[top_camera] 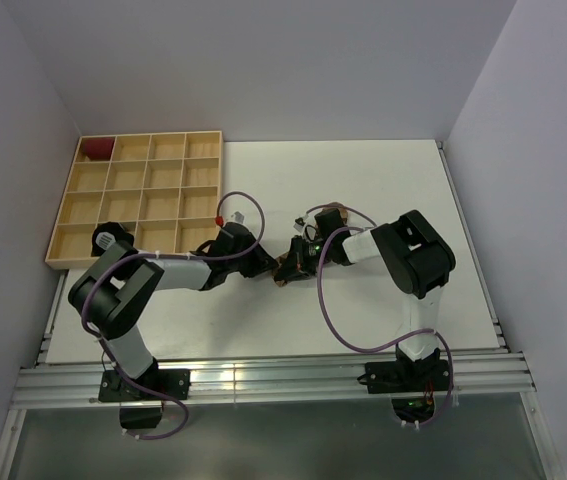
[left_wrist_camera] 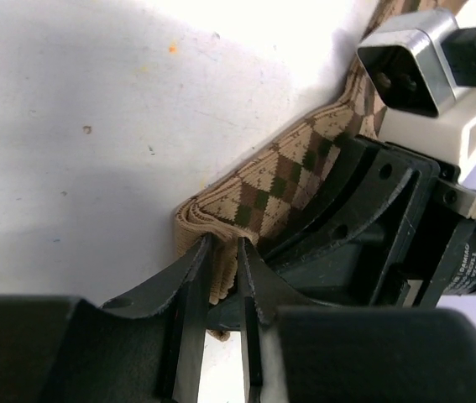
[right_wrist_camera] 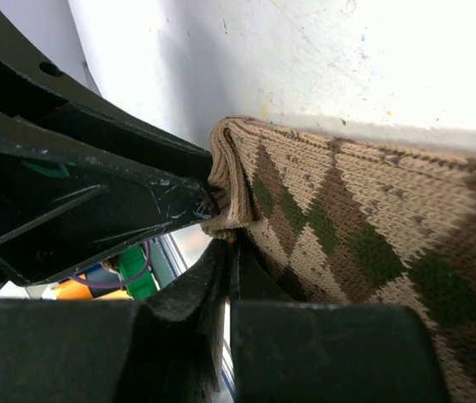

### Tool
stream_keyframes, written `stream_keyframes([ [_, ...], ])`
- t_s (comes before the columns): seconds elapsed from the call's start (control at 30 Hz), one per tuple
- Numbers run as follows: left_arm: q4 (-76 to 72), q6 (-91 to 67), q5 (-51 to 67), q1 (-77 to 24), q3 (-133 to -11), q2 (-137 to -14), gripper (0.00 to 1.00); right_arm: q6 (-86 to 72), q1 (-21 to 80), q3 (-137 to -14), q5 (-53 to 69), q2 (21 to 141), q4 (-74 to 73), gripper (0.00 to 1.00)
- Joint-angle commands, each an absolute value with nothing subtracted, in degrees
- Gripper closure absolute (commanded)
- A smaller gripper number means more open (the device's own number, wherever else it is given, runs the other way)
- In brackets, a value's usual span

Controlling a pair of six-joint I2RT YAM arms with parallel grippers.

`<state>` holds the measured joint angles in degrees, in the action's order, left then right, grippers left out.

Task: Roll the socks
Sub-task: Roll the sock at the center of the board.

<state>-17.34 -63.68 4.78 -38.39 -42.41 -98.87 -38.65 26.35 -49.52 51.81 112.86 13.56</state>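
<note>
A tan sock with brown and green argyle diamonds (left_wrist_camera: 279, 180) lies folded on the white table, between my two grippers at the table's middle (top_camera: 285, 270). My left gripper (left_wrist_camera: 223, 248) is shut on the sock's folded, layered edge, with fabric showing between its fingers. From the opposite side, my right gripper (right_wrist_camera: 227, 248) is shut tight, its tips pinching a thin bit of the same edge (right_wrist_camera: 236, 197). In the top view the left gripper (top_camera: 263, 262) and the right gripper (top_camera: 301, 258) almost touch. The right gripper's dark fingers (left_wrist_camera: 363, 210) lie over the sock.
A wooden tray of square compartments (top_camera: 143, 195) stands at the back left, with a small dark red bundle (top_camera: 96, 148) in its far left corner. Walls close in the table on three sides. A metal rail (top_camera: 263, 380) runs along the near edge.
</note>
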Motion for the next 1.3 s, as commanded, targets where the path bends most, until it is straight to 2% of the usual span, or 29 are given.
stream_keyframes([
  [0.0,-12.0,-66.4,0.8,-38.5,-43.2,-100.9,0.75,-36.3,26.4,-50.0,48.1,113.5,9.0,0.95],
  [0.3,-6.4,-68.9,-2.3,-38.5,-44.6,-101.7,0.76,-34.3,26.5,-46.8,45.9,107.5,7.5,0.70],
  [0.43,-4.5,-69.3,-3.6,-38.5,-45.4,-101.5,0.76,-34.2,26.5,-44.7,44.7,103.0,7.6,0.65],
  [0.67,-2.6,-70.0,-3.6,-38.5,-46.8,-101.9,0.76,-28.9,26.8,-41.6,36.7,92.0,6.4,0.65],
  [0.9,-1.1,-70.8,-2.9,-38.6,-48.2,-102.8,0.76,-19.2,33.9,-39.1,16.4,79.9,8.0,0.49],
  [1.07,-0.4,-71.5,-2.0,-38.6,-48.5,-103.5,0.76,-14.1,40.2,-38.5,5.7,79.3,10.8,0.47],
  [1.27,-0.2,-72.4,-1.6,-38.7,-48.3,-103.6,0.77,-11.0,46.0,-39.4,-1.6,83.0,11.4,0.44],
])
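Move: The argyle sock's folded cuff lies right at the right hand's shut fingertips, its middle about 1 cm ahead and 1 cm to the left at the same height; from the left hand it is about 1 cm back and 1 cm to the right, already pinched. The sock's toe stands some 15 cm ahead and 12 cm to the right of the right hand, and the left fingertips are about 2 cm ahead and 2 cm to its left. The right hand opens its fingers from shut to about half, comes free of the cuff's near end, backs off some 3.5 cm to the right and climbs about 8 cm, rolling roughly 50 degrees so that its far side comes up, then eases back left and down towards the cuff with its fingertips tipped further down. Meanwhile the left hand keeps its pinch on the forward end of the fold, creeping about a centimetre forward and turning slightly counter-clockwise. ##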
